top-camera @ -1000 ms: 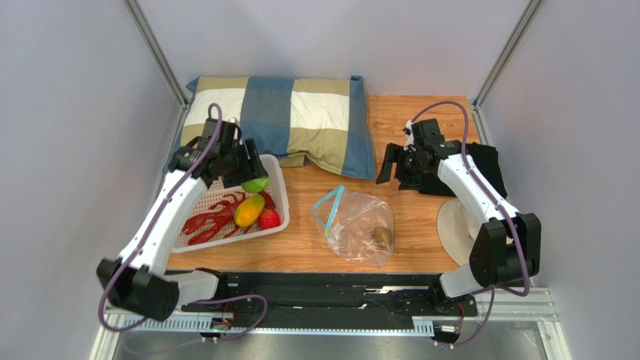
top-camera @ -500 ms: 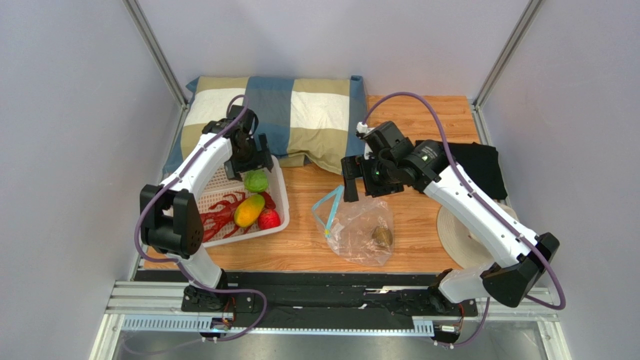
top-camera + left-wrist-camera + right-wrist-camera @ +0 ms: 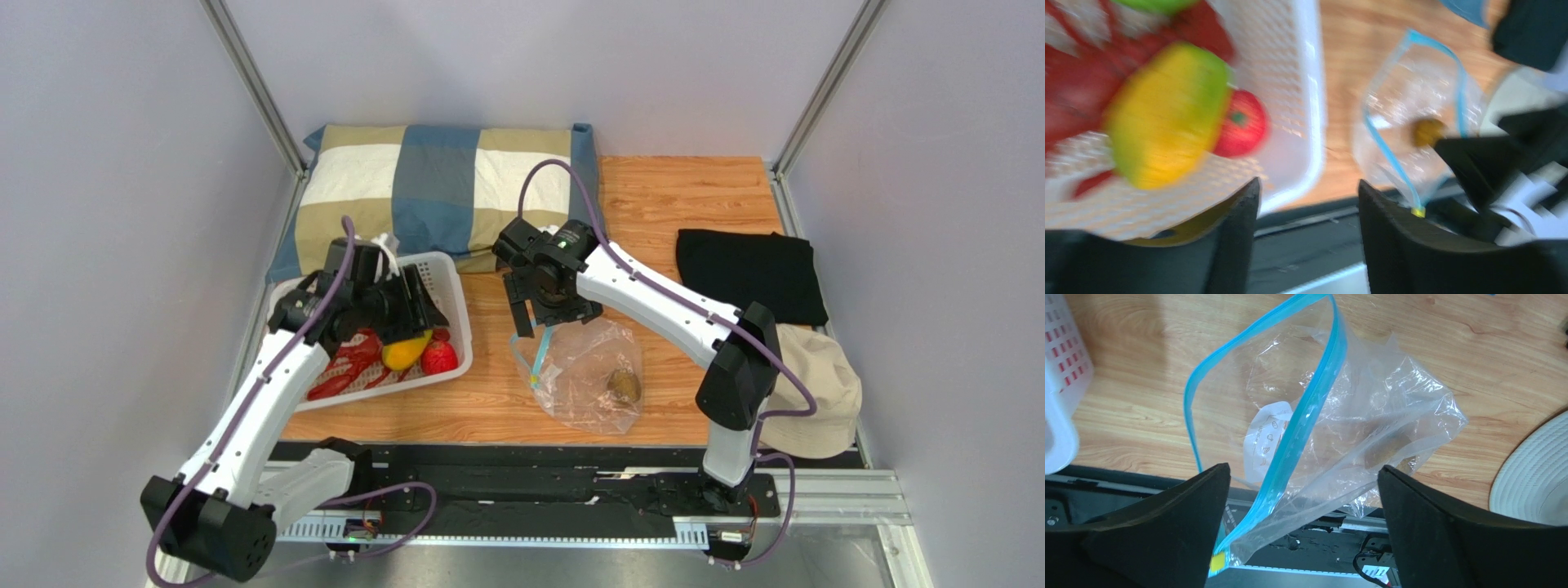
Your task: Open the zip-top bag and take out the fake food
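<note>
The clear zip-top bag point(image 3: 595, 368) lies on the wood with its blue zipper strip point(image 3: 1309, 404) gaping open. A small brownish piece of fake food point(image 3: 624, 387) is inside it. My right gripper point(image 3: 540, 312) hovers open just behind the bag's mouth; in the right wrist view the bag point(image 3: 1364, 429) lies below the wide-apart fingers of that gripper point(image 3: 1303, 520). My left gripper point(image 3: 411, 304) is open and empty over the white basket point(image 3: 374, 395). The basket holds the red lobster point(image 3: 347, 365), mango point(image 3: 1165, 113), strawberry point(image 3: 1242, 124) and a green piece point(image 3: 1155, 5).
A plaid pillow point(image 3: 454, 196) lies along the back. A folded black cloth point(image 3: 745, 276) and a beige hat point(image 3: 816, 392) sit at the right. The black base rail point(image 3: 528, 472) runs along the near edge.
The left gripper moved nearer, over the basket's right side. The right arm swung left from the back right to the bag's mouth.
</note>
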Controlling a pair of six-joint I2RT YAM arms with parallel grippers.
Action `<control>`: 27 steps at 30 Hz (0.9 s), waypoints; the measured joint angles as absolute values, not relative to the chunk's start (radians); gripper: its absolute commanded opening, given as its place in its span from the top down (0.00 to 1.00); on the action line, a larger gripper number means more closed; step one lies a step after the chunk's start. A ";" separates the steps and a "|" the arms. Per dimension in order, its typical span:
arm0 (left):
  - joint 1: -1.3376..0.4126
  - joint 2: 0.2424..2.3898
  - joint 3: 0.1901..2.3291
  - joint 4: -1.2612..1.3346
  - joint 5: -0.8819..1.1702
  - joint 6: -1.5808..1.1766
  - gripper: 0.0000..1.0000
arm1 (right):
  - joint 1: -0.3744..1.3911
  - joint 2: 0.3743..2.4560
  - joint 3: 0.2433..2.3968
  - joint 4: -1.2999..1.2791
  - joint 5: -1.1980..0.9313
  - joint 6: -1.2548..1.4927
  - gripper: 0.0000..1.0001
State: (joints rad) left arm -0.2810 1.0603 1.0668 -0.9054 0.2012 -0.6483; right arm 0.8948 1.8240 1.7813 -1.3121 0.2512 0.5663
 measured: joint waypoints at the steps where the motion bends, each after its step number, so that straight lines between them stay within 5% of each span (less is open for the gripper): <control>1: -0.296 1.030 1.028 -0.885 0.244 -0.672 0.49 | 0.895 1.832 1.779 -1.316 0.257 0.569 0.14; 4: -0.393 1.003 0.955 -0.810 0.344 -0.750 0.64 | 0.894 1.828 1.731 -1.320 0.268 0.583 0.31; 7: -0.497 1.059 0.961 -0.720 0.408 -0.804 0.69 | 0.894 1.810 1.670 -1.319 0.268 0.590 0.58; 8: -0.519 1.085 0.966 -0.691 0.431 -0.817 0.69 | 0.894 1.800 1.647 -1.320 0.265 0.593 0.75; 10: -0.544 1.150 0.975 -0.609 0.481 -0.856 0.71 | 0.894 1.775 1.608 -1.310 0.252 0.585 0.88; 11: -0.548 1.183 0.976 -0.569 0.503 -0.880 0.81 | 0.894 1.758 1.591 -1.303 0.242 0.590 0.96; 16: -0.571 1.380 1.044 -0.457 0.581 -0.983 0.90 | 0.894 1.694 1.575 -1.268 0.213 0.589 0.99; 27: -0.684 1.665 1.211 -0.380 0.682 -1.073 0.94 | 0.896 1.535 1.525 -1.128 0.200 0.595 1.00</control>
State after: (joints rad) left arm -0.6838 1.6646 1.2114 -0.3798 0.6815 -1.0725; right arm 0.8955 1.5352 1.5246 -1.1282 0.2005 0.5949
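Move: Just under the right hand, some 3 cm back, 3 cm to its right and 3 cm down, stands the spot of the zip rim that it goes for; the brown potato in the bag lies about 7 cm back, 11 cm right and 12 cm below. From the left hand that rim is roughly 3 cm back, 21 cm right and 7 cm down, the potato 6 cm back, 30 cm right, 15 cm down; the tomato sits almost straight below it, 2 cm back and 12 cm down. Dipping some 3 cm down, back and to the right, the right hand shuts its wide-open fingers on the bag's zip rim, then lifts it about 5 cm. Meanwhile the empty left hand leaves the basket and sweeps some 23 cm right to the bag, bowing 4 cm back on the way, closing its fingers and turning them to point rightward and down, tips in at the open mouth. ##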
